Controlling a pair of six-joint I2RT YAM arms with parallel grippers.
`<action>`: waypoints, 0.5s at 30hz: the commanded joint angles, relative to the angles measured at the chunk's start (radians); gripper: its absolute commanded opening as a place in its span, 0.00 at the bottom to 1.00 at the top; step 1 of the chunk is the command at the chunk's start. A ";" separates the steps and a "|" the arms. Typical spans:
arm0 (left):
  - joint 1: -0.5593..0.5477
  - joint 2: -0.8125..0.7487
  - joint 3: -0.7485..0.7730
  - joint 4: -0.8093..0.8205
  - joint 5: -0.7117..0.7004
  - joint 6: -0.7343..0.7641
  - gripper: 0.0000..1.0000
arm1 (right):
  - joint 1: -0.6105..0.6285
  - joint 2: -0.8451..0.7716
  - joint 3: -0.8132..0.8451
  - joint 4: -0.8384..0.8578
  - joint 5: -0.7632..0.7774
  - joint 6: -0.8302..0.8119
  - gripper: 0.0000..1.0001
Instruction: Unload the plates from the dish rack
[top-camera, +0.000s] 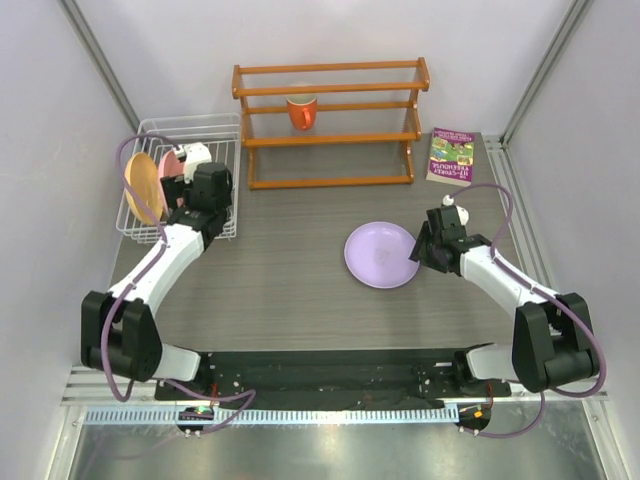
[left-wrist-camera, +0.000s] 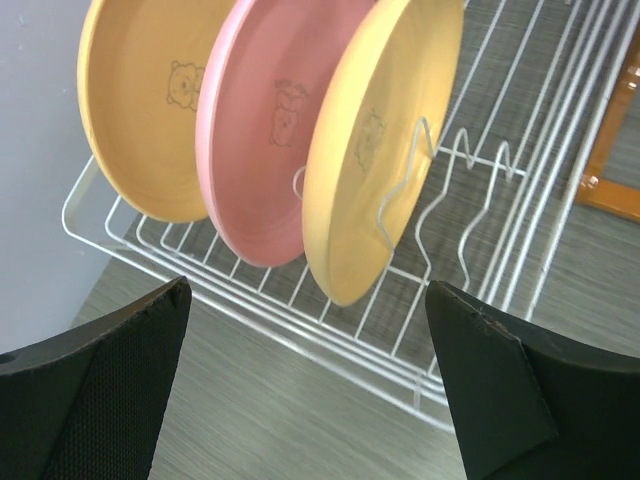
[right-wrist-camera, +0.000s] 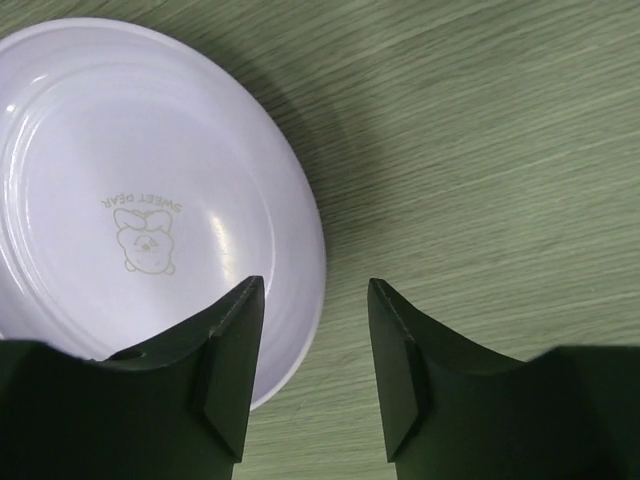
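The white wire dish rack (top-camera: 190, 128) stands at the back left. In the left wrist view an orange-tan plate (left-wrist-camera: 150, 110), a pink plate (left-wrist-camera: 265, 140) and a second orange-tan plate (left-wrist-camera: 375, 150) stand on edge in the dish rack (left-wrist-camera: 304, 352). My left gripper (left-wrist-camera: 310, 300) is open wide just in front of them, touching nothing. The lavender plate (top-camera: 382, 255) lies flat on the table right of centre. My right gripper (right-wrist-camera: 315, 290) is open at its right rim, one finger over the lavender plate (right-wrist-camera: 120, 170), the other over bare table.
An orange-brown wooden shelf (top-camera: 330, 125) stands at the back with an orange-red mug (top-camera: 302, 112) on it. A book (top-camera: 451, 157) lies at the back right. Grey walls close in both sides.
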 joint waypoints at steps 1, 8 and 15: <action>0.022 0.064 0.062 0.137 -0.094 0.050 0.99 | 0.001 -0.065 0.046 -0.041 0.086 -0.014 0.52; 0.027 0.211 0.095 0.370 -0.198 0.275 0.86 | 0.000 -0.127 0.065 -0.070 0.092 -0.035 0.53; 0.036 0.314 0.156 0.343 -0.203 0.262 0.48 | 0.000 -0.125 0.075 -0.078 0.101 -0.038 0.53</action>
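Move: The yellow plate nearest the rack's right end stands roughly 9 cm straight ahead of the open left hand, its middle about 7 cm lower. The pink plate is some 5 cm to the left of it, the other yellow plate about 11 cm left, both barely nearer the robot. From the right hand that first yellow plate is about 48 cm left, 15 cm ahead and 5 cm up; the purple plate's middle lies 9 cm left, 3 cm below. Left hand reaches 6 cm forward towards the right-hand yellow plate, part-closing; empty right hand rises 4 cm. ##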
